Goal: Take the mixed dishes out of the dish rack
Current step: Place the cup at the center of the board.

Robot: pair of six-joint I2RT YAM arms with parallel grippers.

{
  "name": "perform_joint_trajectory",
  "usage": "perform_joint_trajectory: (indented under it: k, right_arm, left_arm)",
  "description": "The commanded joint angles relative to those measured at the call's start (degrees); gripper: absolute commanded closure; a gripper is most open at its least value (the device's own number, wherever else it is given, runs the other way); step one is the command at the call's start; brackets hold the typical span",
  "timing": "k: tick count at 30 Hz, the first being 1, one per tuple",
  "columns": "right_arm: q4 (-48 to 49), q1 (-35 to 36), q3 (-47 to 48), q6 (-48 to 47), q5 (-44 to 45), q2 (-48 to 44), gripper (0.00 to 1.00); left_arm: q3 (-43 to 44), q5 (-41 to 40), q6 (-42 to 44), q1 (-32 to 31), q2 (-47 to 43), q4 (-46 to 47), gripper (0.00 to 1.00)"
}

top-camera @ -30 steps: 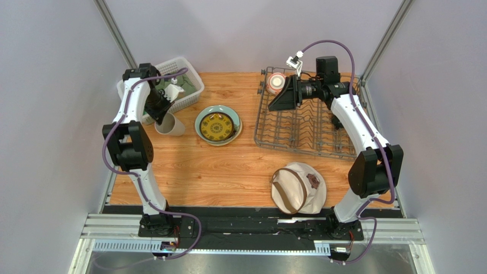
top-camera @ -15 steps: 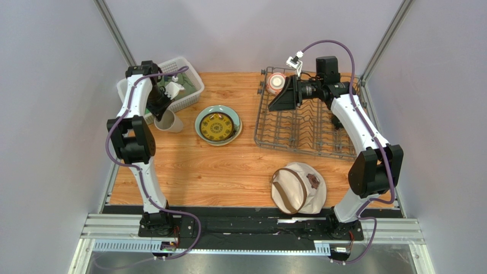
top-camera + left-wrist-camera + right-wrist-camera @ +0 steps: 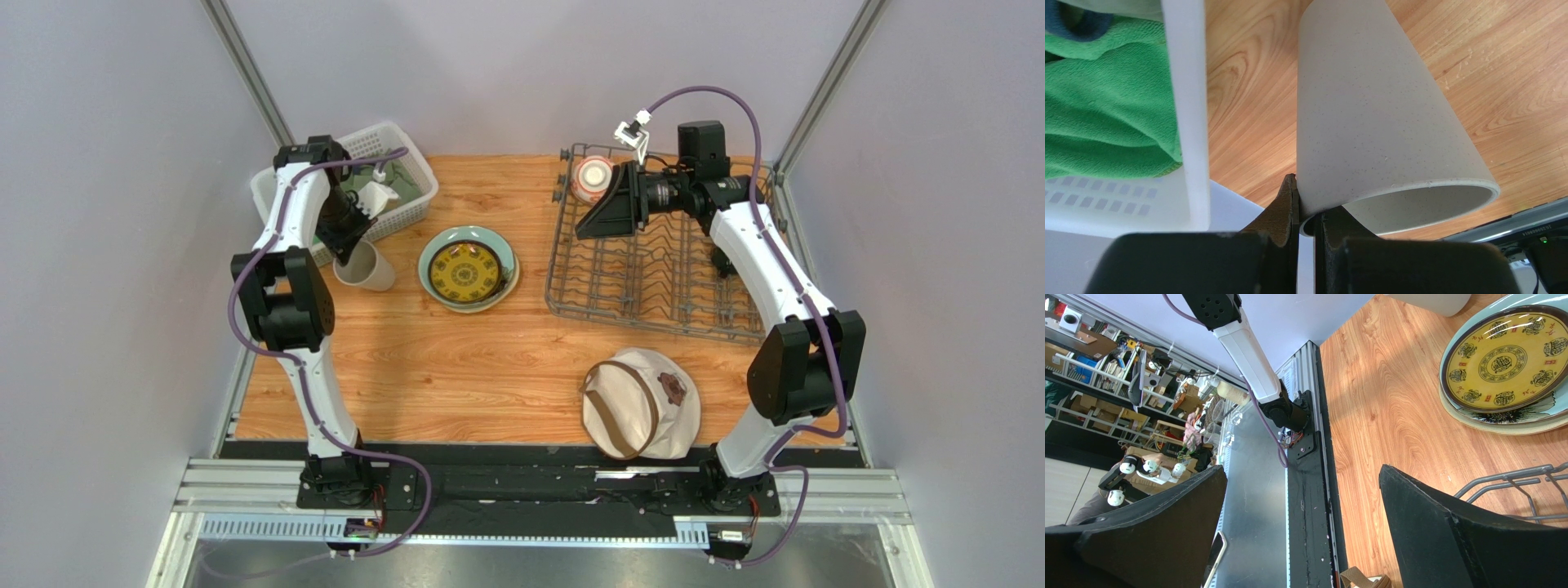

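Observation:
My left gripper is shut on the rim of the beige tumbler, which tilts just beside the white basket. In the left wrist view the fingertips pinch the tumbler's wall, one inside and one outside. The small dark yellow-patterned plate lies on the pale green plate mid-table, with a cream plate edge beneath them. My right gripper is open and empty over the far left of the dish rack, next to the red-orange-and-white patterned bowl. The dark green mug is not visible.
The white lattice basket with a green cloth stands at the far left, close to the tumbler. The round beige hat lies at the near right, in front of the rack. Grey walls close in both sides.
My left arm has shifted slightly toward the basket, with the tumbler still in its grip. The right arm has not moved.

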Motion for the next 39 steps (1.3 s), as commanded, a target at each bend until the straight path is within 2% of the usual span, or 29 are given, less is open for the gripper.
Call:
perform_joint_trajectory:
  k: [1,8,11,15,19,39]
  right_arm:
    - [0.3,0.07,0.91,-1.04,-0.45,-1.08,0.01]
    - [0.21,0.07,0.65,-1.21,-0.45,-1.35,0.01]
    - [0.3,0.07,0.48,-1.21,-0.28,-1.35,0.01]
    - [0.3,0.07,0.56,-1.3,-0.45,-1.35,0.01]
    - [0.21,0.07,0.39,-1.3,-0.36,-1.35,0.01]
    - [0.12,-0.02,0.12,-1.65,0.08,-1.79,0.01]
  left_arm:
    - [-1.25,1.48,0.46,-1.19,-1.84,-19.66,1.0]
    - [-1.87,1.31,0.03,-1.72,-1.93,-19.49,1.0]
    - [-2.57,1.05,0.02,-1.8,-1.93,-19.49,0.93]
    - [-3.45,0.78,-0.06,-1.8,-2.19,-18.79,0.76]
    - [-3.63,0.87,-0.15,-1.8,-2.37,-18.52,0.66]
    - [1.2,2.8,-1.03,-2.33,-2.28,-18.61,0.53]
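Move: The left hand pinches the rim of the tilted cup, whose middle lies about 5 cm to its right, 2 cm back and 6 cm below; the cup's foot is near the table, out to the right. The stacked plates are some 20 cm right, 4 cm ahead and 10 cm down, and the laundry basket about 20 cm ahead, 4 cm left and 7 cm lower. From the idle right hand, the cup is roughly 48 cm left, 7 cm ahead and 26 cm below. Still pinching the cup's rim, the left hand eases about 1 cm right, slightly down and back, towards the plates, then stops and spreads its fingers from almost shut to a little under half open, letting go of the rim. As they part it sinks and draws back roughly another 1 cm, creeps a little farther right, and finally starts up and forward again, fingers pointing down, one inside the cup's mouth and the other just outside the wall. ##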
